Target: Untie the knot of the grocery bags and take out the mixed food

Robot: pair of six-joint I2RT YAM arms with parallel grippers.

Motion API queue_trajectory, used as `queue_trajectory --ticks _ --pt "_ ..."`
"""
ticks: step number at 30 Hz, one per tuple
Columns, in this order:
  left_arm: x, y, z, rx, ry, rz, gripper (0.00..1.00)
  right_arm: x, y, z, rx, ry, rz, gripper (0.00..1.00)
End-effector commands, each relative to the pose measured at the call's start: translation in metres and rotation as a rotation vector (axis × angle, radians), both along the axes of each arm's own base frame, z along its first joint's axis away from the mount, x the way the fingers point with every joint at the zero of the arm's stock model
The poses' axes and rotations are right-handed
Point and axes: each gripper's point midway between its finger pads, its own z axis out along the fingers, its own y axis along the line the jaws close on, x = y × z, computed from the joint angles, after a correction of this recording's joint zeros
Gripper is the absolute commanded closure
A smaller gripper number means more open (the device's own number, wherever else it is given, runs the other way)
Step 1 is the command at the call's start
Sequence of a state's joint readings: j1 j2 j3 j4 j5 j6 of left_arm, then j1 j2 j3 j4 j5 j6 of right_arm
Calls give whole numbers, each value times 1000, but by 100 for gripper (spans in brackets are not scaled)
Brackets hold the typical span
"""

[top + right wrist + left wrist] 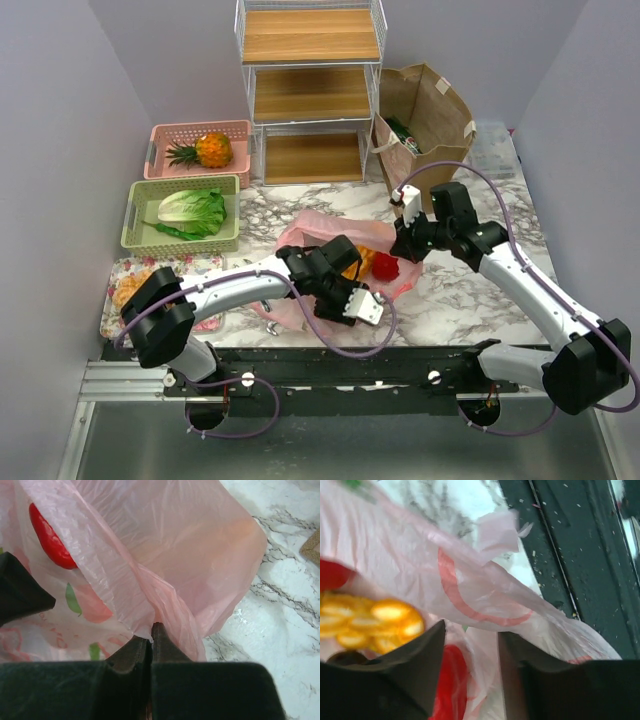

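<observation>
The pink plastic bag lies crumpled mid-table with its mouth loose; I see no knot. Orange pieces and a red round vegetable show in it. My left gripper is open at the bag's near side. In the left wrist view bag film lies between the fingers, beside the orange pieces and red food. My right gripper is shut on the bag's right edge; the right wrist view shows the film pinched. The brown paper bag stands at the back right.
Lettuce lies in a green basket, a pineapple in a pink basket. A patterned tray holds tan food at the left. A wire shelf stands at the back. The dark table rail runs close by.
</observation>
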State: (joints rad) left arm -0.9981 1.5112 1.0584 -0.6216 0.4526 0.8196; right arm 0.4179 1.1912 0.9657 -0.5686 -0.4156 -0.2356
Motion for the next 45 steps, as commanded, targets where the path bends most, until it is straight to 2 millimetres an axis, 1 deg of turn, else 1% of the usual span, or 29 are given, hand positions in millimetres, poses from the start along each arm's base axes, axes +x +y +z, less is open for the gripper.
queue_trajectory --ticks 1,2,4,6,8,10,11,13,16,19,22,27,32,33,35,36,37,40,42,45 --pt "-26 -1 -21 36 34 -128 43 -4 -2 -10 -13 8 13 99" --pt "-21 -4 -22 38 32 -83 39 -8 -3 -12 -17 13 30 99" --pt "-6 -11 -12 6 14 -3 36 -16 -3 -16 -20 26 63 99" --pt "13 -18 15 -80 18 93 35 -24 -3 -20 -20 40 91 99" --pt "34 -20 45 -170 19 186 35 -28 -4 -23 -21 42 108 99" --pt "50 -14 63 -216 -8 222 36 -28 -4 -24 -22 34 109 99" --pt "56 -8 64 -210 -42 213 37 -28 -4 -23 -18 31 109 99" --pt "65 4 58 -160 -115 179 39 -27 -3 -23 -11 32 105 99" --pt "76 25 33 -37 -196 137 42 -26 -2 -21 -5 23 103 99" --pt "85 37 12 51 -217 141 42 -24 -2 -19 -8 18 97 99" --pt "85 44 -1 106 -204 137 38 -24 -3 -17 -11 13 94 99" --pt "78 54 -23 165 -171 138 28 -21 -5 -18 -28 4 89 99" --pt "78 69 -54 267 -156 149 24 -14 -5 -14 -37 -7 87 99" --pt "76 70 -57 276 -145 144 23 -13 -5 -14 -40 -10 87 99" --pt "68 75 -58 293 -116 127 21 -11 -5 -14 -46 -12 85 99" --pt "63 74 -53 280 -98 119 7 -11 -5 -14 -49 -11 86 99" --pt "59 72 -47 262 -81 117 3 -11 -5 -14 -50 -11 87 99" --pt "52 70 -29 225 -56 131 3 -11 -6 -14 -53 -16 85 99" --pt "47 72 -23 233 -33 142 5 -10 -6 -14 -55 -17 83 99" --pt "40 80 -23 254 -11 151 7 -9 -6 -14 -58 -18 84 99"
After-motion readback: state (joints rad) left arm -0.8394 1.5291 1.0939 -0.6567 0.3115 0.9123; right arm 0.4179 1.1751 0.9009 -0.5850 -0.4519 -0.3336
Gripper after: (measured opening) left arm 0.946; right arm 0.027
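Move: The near red pepper lies in the open bag about 7 cm ahead of the left hand, 3 cm to its left and 4 cm below. The eggplant is some 13 cm ahead and 2 cm left, the yellow vegetable 12 cm ahead and 4 cm right, both about 4 cm down. From the right hand, that pepper is roughly 5 cm back, 16 cm left and 11 cm below. Opening wide, the left hand arcs about 8 cm forward-left to the near pepper; right keeps the bag pinched. ##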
